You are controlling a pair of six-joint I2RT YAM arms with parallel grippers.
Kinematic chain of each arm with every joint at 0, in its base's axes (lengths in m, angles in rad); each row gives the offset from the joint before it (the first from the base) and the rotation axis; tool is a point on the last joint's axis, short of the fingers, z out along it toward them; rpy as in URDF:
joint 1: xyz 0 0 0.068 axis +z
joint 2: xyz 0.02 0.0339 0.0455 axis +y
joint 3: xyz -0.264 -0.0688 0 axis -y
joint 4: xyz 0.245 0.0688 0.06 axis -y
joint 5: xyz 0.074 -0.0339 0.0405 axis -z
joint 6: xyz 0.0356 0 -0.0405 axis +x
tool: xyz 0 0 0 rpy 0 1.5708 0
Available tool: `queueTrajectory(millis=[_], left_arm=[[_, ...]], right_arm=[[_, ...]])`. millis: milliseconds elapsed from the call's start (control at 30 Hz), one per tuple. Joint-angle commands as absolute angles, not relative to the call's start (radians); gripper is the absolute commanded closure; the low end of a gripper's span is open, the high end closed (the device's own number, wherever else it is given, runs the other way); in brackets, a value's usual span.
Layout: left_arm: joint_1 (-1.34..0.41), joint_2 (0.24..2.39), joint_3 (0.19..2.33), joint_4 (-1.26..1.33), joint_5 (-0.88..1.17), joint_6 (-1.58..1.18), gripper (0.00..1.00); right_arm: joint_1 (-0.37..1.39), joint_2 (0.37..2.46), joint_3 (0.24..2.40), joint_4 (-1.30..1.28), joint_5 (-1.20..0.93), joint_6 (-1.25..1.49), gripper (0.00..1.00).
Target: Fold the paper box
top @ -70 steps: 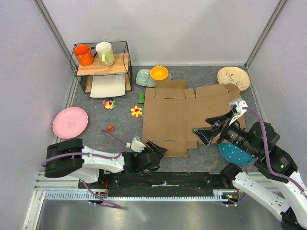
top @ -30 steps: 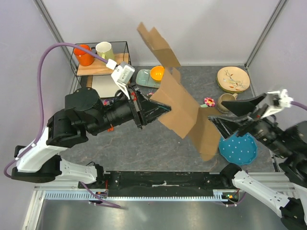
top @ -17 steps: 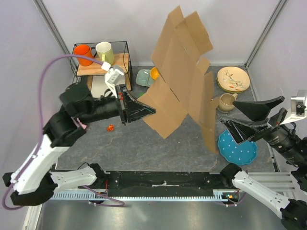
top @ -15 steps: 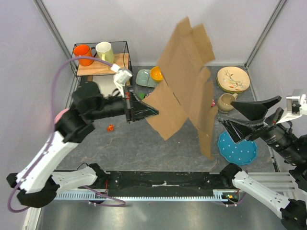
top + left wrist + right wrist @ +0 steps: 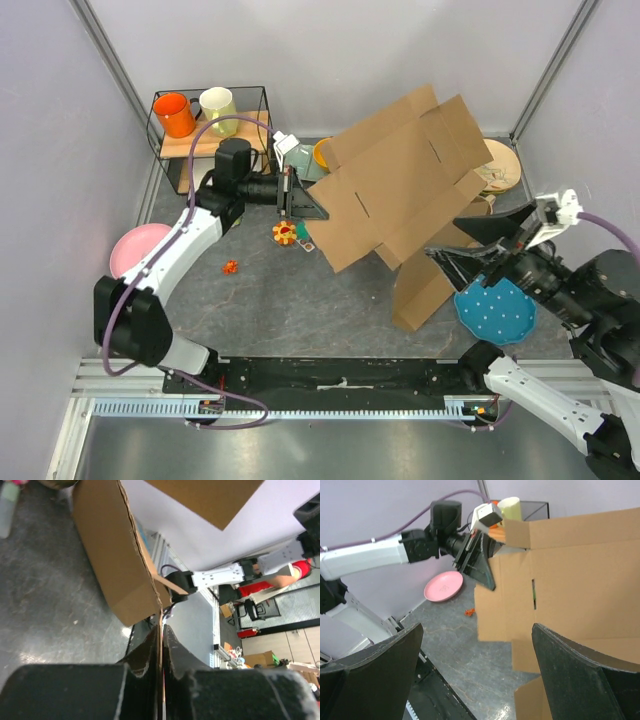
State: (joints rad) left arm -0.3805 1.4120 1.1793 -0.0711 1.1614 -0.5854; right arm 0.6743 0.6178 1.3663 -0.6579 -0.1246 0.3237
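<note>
The paper box, a big flat brown cardboard sheet with flaps and slits, is held tilted in the air over the middle of the table. One flap hangs down to the table top. My left gripper is shut on the sheet's left edge. In the left wrist view that thin edge is pinched between the two dark fingers. My right gripper stands wide open by the sheet's lower right, with nothing in it. From the right wrist, the cardboard fills only the right part of the view beyond the spread fingers.
A wire rack at the back left carries an orange mug and a cream mug. A pink plate lies left, a blue dotted plate under my right arm, a beige plate back right. Small toys lie near the left gripper.
The left arm has stretched toward the back with the box in its grip, and the sheet has swung from nearly upright to a flatter tilt. The right gripper stayed open and moved closer.
</note>
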Motion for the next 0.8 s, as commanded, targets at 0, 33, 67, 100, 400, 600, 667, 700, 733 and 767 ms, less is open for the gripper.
queueTrajectory(millis=[0,33,67,100,400,600,667,700,733,767], left_arm=[[-0.350,1.505,1.327,-0.348,1.168,-0.338,0.90],[-0.341,1.550,1.380,-0.403,1.148,-0.295,0.89],[-0.339,1.574,1.405,-0.454,1.117,-0.254,0.87],[-0.337,1.597,1.431,-0.562,1.024,-0.179,0.85],[-0.298,1.698,1.545,-0.692,0.402,-0.195,0.31],[-0.233,1.476,1.363,-0.546,0.212,-0.337,0.07],[-0.233,1.412,1.300,-0.482,0.236,-0.414,0.06],[-0.235,1.344,1.213,-0.450,0.251,-0.455,0.04],[-0.241,1.297,1.147,-0.404,0.276,-0.507,0.01],[-0.253,1.254,1.075,-0.264,0.325,-0.613,0.00]], right_arm=[[0.675,0.637,1.284,-0.614,-0.137,0.316,0.02],[0.675,0.635,1.267,-0.601,-0.133,0.321,0.02],[0.675,0.634,1.252,-0.595,-0.132,0.322,0.02],[0.675,0.634,1.223,-0.589,-0.126,0.325,0.02],[0.675,0.647,1.151,-0.569,-0.110,0.319,0.02],[0.676,0.663,1.140,-0.560,-0.109,0.316,0.02],[0.675,0.663,1.125,-0.554,-0.109,0.314,0.02],[0.675,0.666,1.118,-0.549,-0.107,0.318,0.02],[0.675,0.666,1.114,-0.546,-0.106,0.319,0.02],[0.675,0.664,1.103,-0.542,-0.107,0.321,0.02]])
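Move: The left hand already pinches the raised box by its left edge, about 30 cm above the table. The box's middle is some 20 cm to its right, 8 cm ahead and 8 cm lower. The patch of table it is taken to lies about 12 cm ahead, 11 cm right and 28 cm below; the yellow flower toy lies 13 cm ahead and 10 cm left, the orange bowl 36 cm ahead and 3 cm right. From the empty right hand that patch is roughly 24 cm ahead, 10 cm left and 44 cm below. Still gripping the cardboard edge, the left hand carries the box forward and down, some 12 cm each way, opening wide as it goes and letting go of the edge. It pulls about 13 cm left off the box and rises slightly at the end, the fingers swinging from pointing right to ahead, right and down. The open right hand sinks some 9 cm, easing forward and left, without gripping anything. ##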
